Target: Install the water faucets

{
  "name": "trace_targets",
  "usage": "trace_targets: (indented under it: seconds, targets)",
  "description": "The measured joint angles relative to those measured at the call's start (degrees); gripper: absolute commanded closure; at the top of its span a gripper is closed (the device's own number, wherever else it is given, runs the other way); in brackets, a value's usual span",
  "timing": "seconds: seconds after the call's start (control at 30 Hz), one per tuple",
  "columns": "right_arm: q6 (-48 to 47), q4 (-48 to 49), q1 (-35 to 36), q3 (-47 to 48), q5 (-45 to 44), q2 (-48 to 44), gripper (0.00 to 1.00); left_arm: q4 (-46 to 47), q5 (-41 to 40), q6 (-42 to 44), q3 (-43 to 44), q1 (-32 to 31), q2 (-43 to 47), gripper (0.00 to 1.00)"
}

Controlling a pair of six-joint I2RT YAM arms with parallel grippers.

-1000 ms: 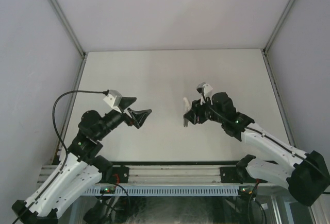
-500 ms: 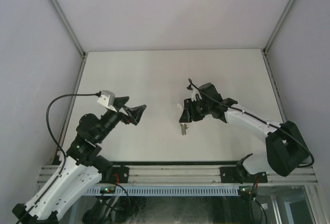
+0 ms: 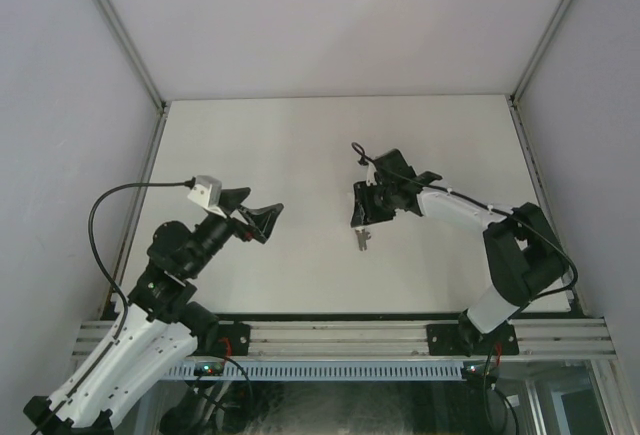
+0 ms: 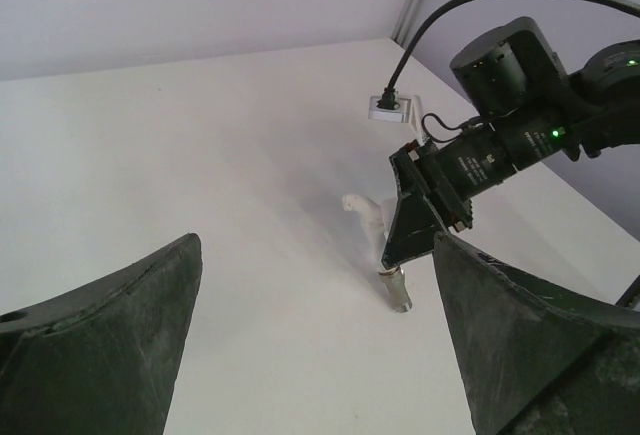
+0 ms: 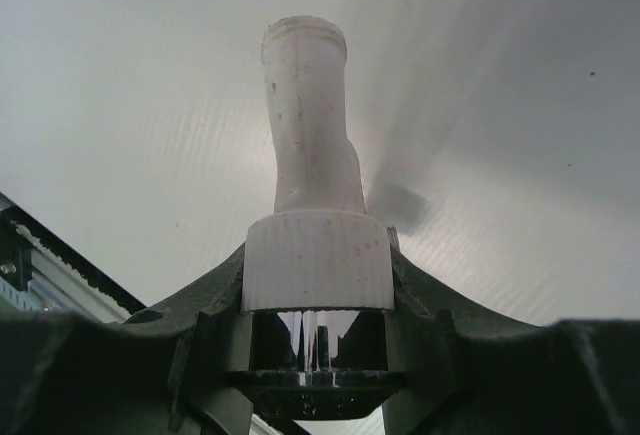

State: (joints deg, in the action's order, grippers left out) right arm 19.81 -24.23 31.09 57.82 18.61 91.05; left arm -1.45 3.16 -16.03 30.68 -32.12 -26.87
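Observation:
My right gripper (image 3: 364, 211) is shut on a white bent plastic water faucet (image 5: 305, 125), with its ribbed collar (image 5: 318, 260) clamped between the two dark fingers. In the left wrist view the faucet's white spout (image 4: 362, 207) sticks out to the left of the gripper. Its silvery end (image 4: 398, 290) points down, at or just above the white table (image 3: 300, 145). In the top view that silvery end (image 3: 361, 241) shows below the right gripper. My left gripper (image 3: 262, 220) hangs open and empty to the left of the faucet, well apart from it, its fingers (image 4: 120, 335) spread wide.
White walls and metal frame posts (image 3: 120, 40) enclose the table on three sides. The aluminium rail (image 3: 340, 335) with the arm bases runs along the near edge. A black cable (image 3: 130, 200) loops off the left arm.
The right arm has swung its elbow in to the left and turned the gripper, carrying the faucet slightly farther and left with its silvery end pointing down. The left gripper has shifted slightly left.

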Motion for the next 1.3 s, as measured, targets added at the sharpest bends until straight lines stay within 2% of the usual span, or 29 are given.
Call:
trace_targets:
  seconds: [0.17,0.3,0.4,0.73,0.93,1.03,1.13,1.3]
  targets:
    - [-0.92,-1.25,-0.04,2.43,-2.03,2.71,0.70,0.00,-0.11,0.00,0.00,0.00,0.70,0.00]
    - [-1.68,-2.38,-0.42,4.90,-2.84,4.57,0.65,-0.02,-0.46,0.00,0.00,0.00,1.18,0.00]
    - [-2.34,-3.26,-0.94,6.95,-3.50,6.40,0.56,-0.42,-0.57,0.07,0.00,0.00,1.31,0.00]
    - [-4.50,-4.59,-3.28,12.46,0.11,14.53,0.55,-3.26,-1.70,0.31,0.00,0.00,1.81,0.00]
    - [-4.68,-6.45,-3.61,14.40,1.18,17.57,0.40,-6.12,-3.08,0.63,0.00,0.00,3.65,0.00]
    - [-4.81,-7.02,-3.63,14.29,0.63,15.30,0.37,-7.10,-5.44,0.52,0.00,0.00,5.09,0.00]
    - [-4.90,-6.99,-3.69,13.44,-1.66,9.16,0.35,-8.74,-10.34,-0.07,0.07,0.00,5.97,0.00]
    - [-4.87,-3.17,-4.90,7.54,-8.41,-11.82,0.27,-14.23,-20.22,-0.46,0.92,1.40,5.38,0.00]
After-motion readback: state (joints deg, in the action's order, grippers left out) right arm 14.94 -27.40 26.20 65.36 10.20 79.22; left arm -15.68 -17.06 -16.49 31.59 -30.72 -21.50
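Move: The right hand already holds the white faucet. The bare patch of table where it will lie is about 3 cm ahead of the right hand, 4 cm to its left and 6 cm below. The faucet's metal tee sits some 4 cm behind this hand and 3 cm lower, almost straight back. From the empty left hand, that patch is about 8 cm ahead, 14 cm to the right and 26 cm down. The right hand carries the faucet about 5 cm forward, its grip easing midway, sinks some 4 cm in all towards the table, then opens wider, lets go and climbs quickly about 15 cm, drifting right as its fingers tip up some 20 degrees. The left hand, open and empty, swings some 7 cm left late on, turning about 20 degrees counter-clockwise and sinking slightly. ##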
